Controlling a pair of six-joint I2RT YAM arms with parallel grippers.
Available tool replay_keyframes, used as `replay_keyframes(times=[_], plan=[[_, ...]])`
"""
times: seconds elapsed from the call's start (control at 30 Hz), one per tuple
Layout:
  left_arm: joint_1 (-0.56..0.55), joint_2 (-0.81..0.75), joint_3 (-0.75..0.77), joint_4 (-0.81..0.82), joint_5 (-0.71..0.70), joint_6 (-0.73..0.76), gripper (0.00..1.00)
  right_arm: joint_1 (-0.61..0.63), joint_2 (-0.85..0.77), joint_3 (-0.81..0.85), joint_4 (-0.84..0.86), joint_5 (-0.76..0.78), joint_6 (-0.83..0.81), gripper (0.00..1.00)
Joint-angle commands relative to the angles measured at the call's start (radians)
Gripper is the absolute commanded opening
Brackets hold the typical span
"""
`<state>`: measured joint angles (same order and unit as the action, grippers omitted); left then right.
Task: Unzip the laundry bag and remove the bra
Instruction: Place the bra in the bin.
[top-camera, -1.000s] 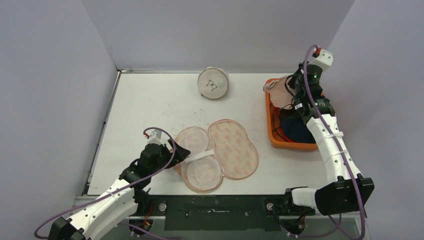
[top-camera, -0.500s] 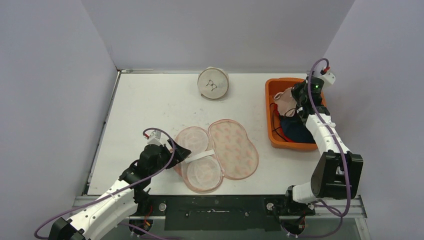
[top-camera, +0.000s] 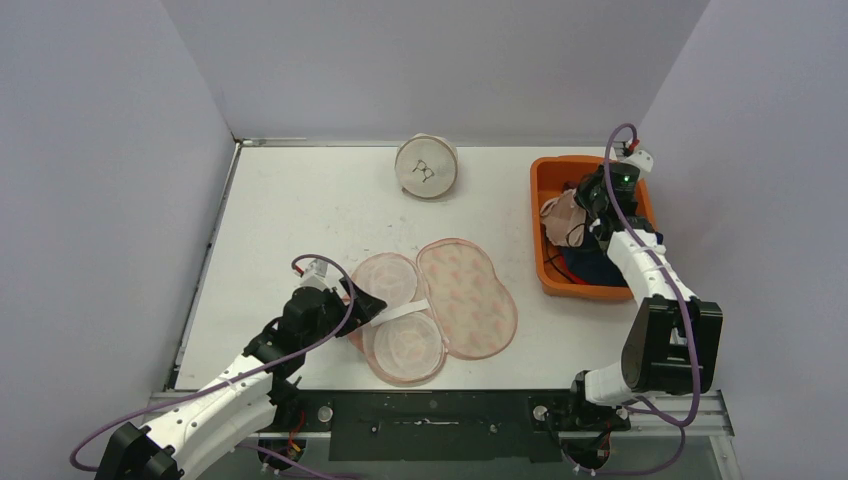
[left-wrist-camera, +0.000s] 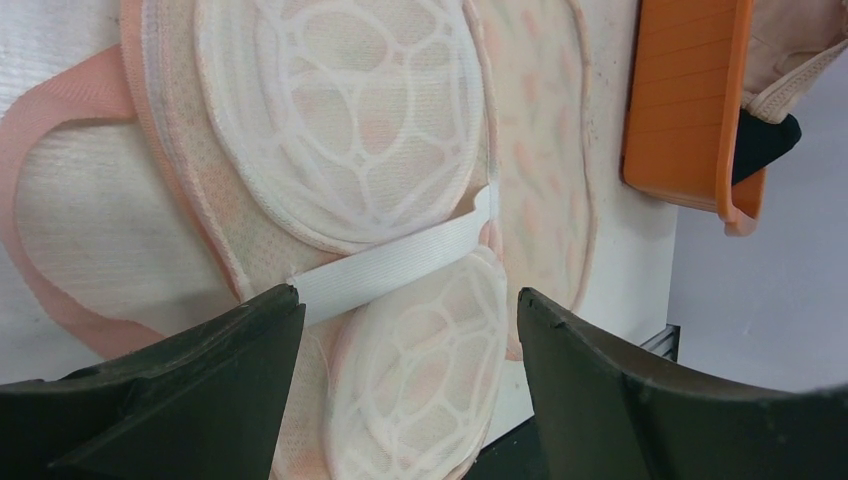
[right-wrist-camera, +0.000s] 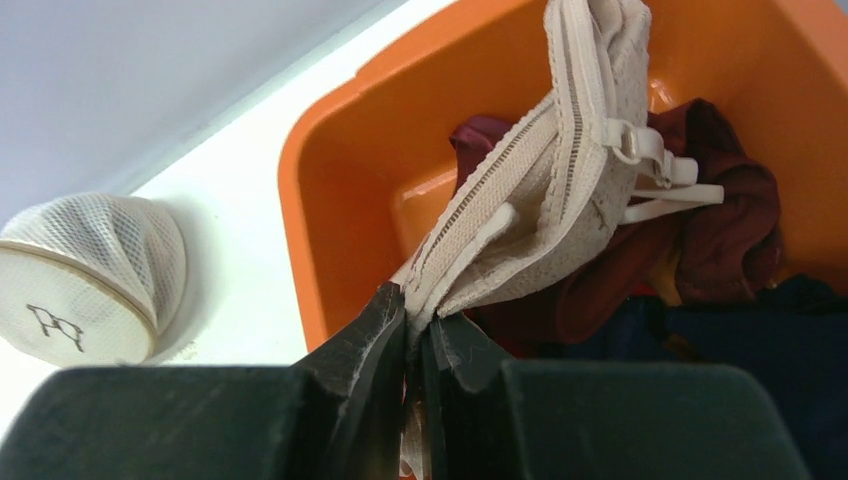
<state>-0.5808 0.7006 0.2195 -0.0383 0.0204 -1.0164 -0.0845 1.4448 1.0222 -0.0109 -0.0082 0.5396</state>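
The laundry bag (top-camera: 465, 295) lies flat and unzipped on the table, a pink mesh shell with two white domed cups (left-wrist-camera: 340, 130) and a white band (left-wrist-camera: 400, 260) across them. My left gripper (top-camera: 362, 303) hovers open at the bag's left edge, and the wrist view shows the band and lower cup between its jaws (left-wrist-camera: 410, 300). A beige bra (top-camera: 562, 215) hangs over the orange bin (top-camera: 545, 270). My right gripper (top-camera: 590, 203) is shut on the bra's edge (right-wrist-camera: 560, 200), with the jaws (right-wrist-camera: 415, 325) pinching the fabric.
The orange bin (right-wrist-camera: 330, 200) at the right holds dark red and navy clothes (right-wrist-camera: 720, 240). A second, round zipped mesh laundry bag (top-camera: 426, 167) stands at the back centre, also seen in the right wrist view (right-wrist-camera: 90, 280). Grey walls enclose the table.
My right arm has brought the bra down, from over the bin's far left rim into the bin. The left arm has barely moved.
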Motion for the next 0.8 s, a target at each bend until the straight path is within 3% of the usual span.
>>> replay_keyframes(times=[0.0,0.27,0.43,0.77], plan=[[0.002,-0.004,0.01,0.092,0.04,0.003,0.76,-0.012,-0.051,-0.056,0.015,-0.005,-0.048,0.1],[0.001,-0.056,-0.011,0.072,0.028,0.001,0.77,-0.019,-0.136,-0.115,-0.016,0.044,-0.022,0.53],[0.001,-0.04,0.0,0.071,0.03,0.007,0.77,-0.008,-0.256,-0.16,-0.092,0.119,0.045,0.7],[-0.009,-0.036,-0.019,0.095,0.037,-0.016,0.77,0.017,-0.514,-0.394,-0.188,0.148,0.173,0.79]])
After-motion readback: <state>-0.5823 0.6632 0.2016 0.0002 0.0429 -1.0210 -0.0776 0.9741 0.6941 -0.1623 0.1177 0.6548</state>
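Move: The right hand, gripping the bra, is above the far half of the orange bin; the bin's middle lies about 6 cm back, not to either side, and 13 cm below. The maroon cloth is roughly 14 cm below and 2 cm right, the navy cloth some 12 cm back, 2 cm right and 14 cm below. For the left hand the bin is about 15 cm ahead and 41 cm right, roughly level in height. The right hand opens wide off the bra while dipping about 4 cm, then rises and withdraws, 11 cm back overall. ##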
